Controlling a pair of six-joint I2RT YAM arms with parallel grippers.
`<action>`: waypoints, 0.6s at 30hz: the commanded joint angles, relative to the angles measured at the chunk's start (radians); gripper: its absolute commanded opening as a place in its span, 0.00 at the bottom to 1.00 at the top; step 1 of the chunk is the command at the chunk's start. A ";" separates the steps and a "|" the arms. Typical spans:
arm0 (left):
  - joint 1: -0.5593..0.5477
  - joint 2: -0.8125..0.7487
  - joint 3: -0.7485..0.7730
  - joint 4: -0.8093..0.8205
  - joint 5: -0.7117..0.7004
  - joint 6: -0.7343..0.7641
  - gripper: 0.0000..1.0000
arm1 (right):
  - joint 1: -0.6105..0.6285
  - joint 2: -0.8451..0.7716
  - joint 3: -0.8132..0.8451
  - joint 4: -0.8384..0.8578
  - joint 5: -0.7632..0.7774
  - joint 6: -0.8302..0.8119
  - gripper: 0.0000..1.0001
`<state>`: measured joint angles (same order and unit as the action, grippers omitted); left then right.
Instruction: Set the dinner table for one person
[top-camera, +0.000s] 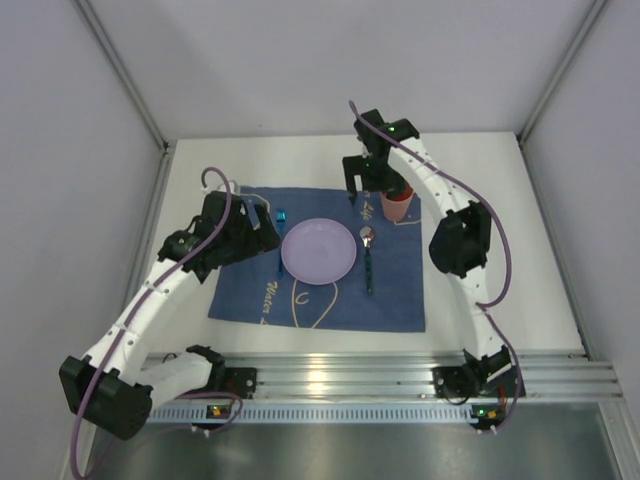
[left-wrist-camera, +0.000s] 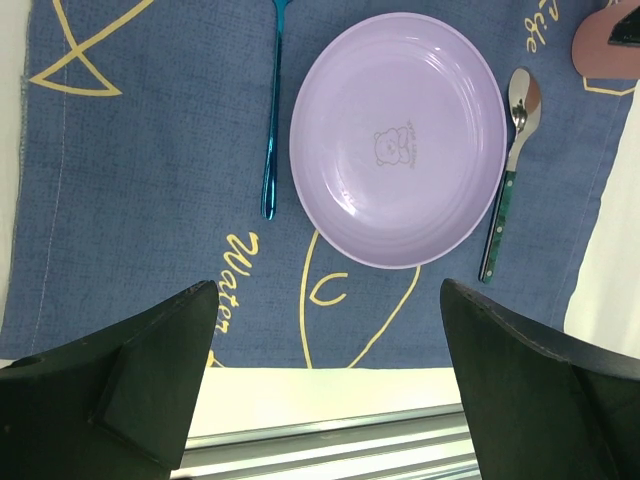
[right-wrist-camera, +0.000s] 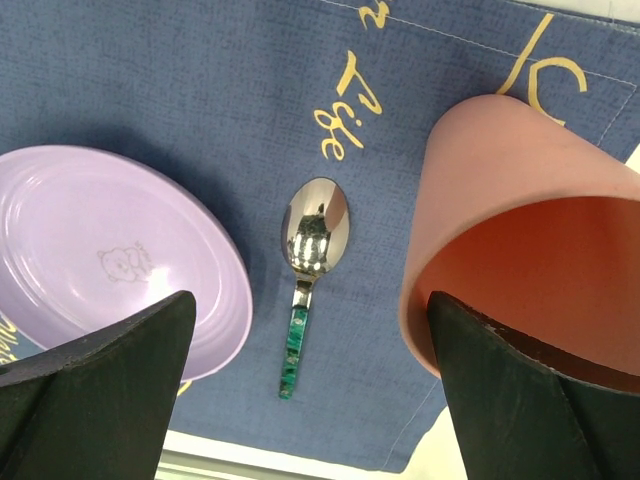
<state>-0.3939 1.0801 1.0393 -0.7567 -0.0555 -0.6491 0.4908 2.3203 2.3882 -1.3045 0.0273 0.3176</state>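
Note:
The white dinner table (top-camera: 490, 190) carries a blue mat (top-camera: 330, 300) with cream outlines. At the mat's middle lies a lilac plate (top-camera: 318, 250) (left-wrist-camera: 398, 140). A slim blue utensil (top-camera: 281, 245) (left-wrist-camera: 271, 130) lies left of the plate, and a green-handled spoon (top-camera: 368, 255) (right-wrist-camera: 313, 240) lies right of it. A pink cup (top-camera: 397, 205) (right-wrist-camera: 520, 250) stands upright at the mat's far right corner. My left gripper (top-camera: 268, 228) (left-wrist-camera: 328, 300) hangs open over the mat's left side, empty. The right gripper (top-camera: 362, 192) (right-wrist-camera: 310, 300) hovers open above the spoon, beside the cup and holding nothing.
A ridged aluminium rail (top-camera: 350, 375) (left-wrist-camera: 330, 440) runs along the table's near edge, where both arm bases are bolted. Grey walls and metal posts close in the left, right and back sides. Bare white tabletop (left-wrist-camera: 330, 395) borders the mat.

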 joint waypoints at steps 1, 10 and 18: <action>0.006 -0.022 -0.005 0.010 -0.018 0.011 0.98 | 0.008 -0.002 -0.008 0.024 0.026 0.003 1.00; 0.009 0.009 0.022 0.022 -0.004 0.025 0.98 | 0.009 -0.099 0.000 -0.012 0.150 -0.014 1.00; 0.013 0.058 0.093 0.000 -0.076 0.060 0.98 | 0.026 -0.385 -0.026 0.103 0.260 -0.084 1.00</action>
<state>-0.3878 1.1294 1.0718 -0.7639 -0.0772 -0.6167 0.4927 2.1647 2.3589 -1.2888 0.2127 0.2840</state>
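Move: The right hand hangs wide open beside the standing cup, its right finger in the mouth; the cup's middle lies about 5 cm to the hand's right, 1 cm farther out and 5 cm lower. The spoon's middle is roughly 10 cm back and 1 cm left, the plate some 7 cm back and 12 cm left, both about 10 cm below. From the left hand, the cup lies about 15 cm ahead, 26 cm right and 10 cm lower. The right finger comes free of the cup's mouth: the right hand first eases a couple of centimetres to its right at nearly the same height, then climbs ever faster, ending about 6.5 cm higher and 3.5 cm farther right, above the cup. The wrist swings the fingertips outward by some 10 degrees, and the fingers stay wide open. ##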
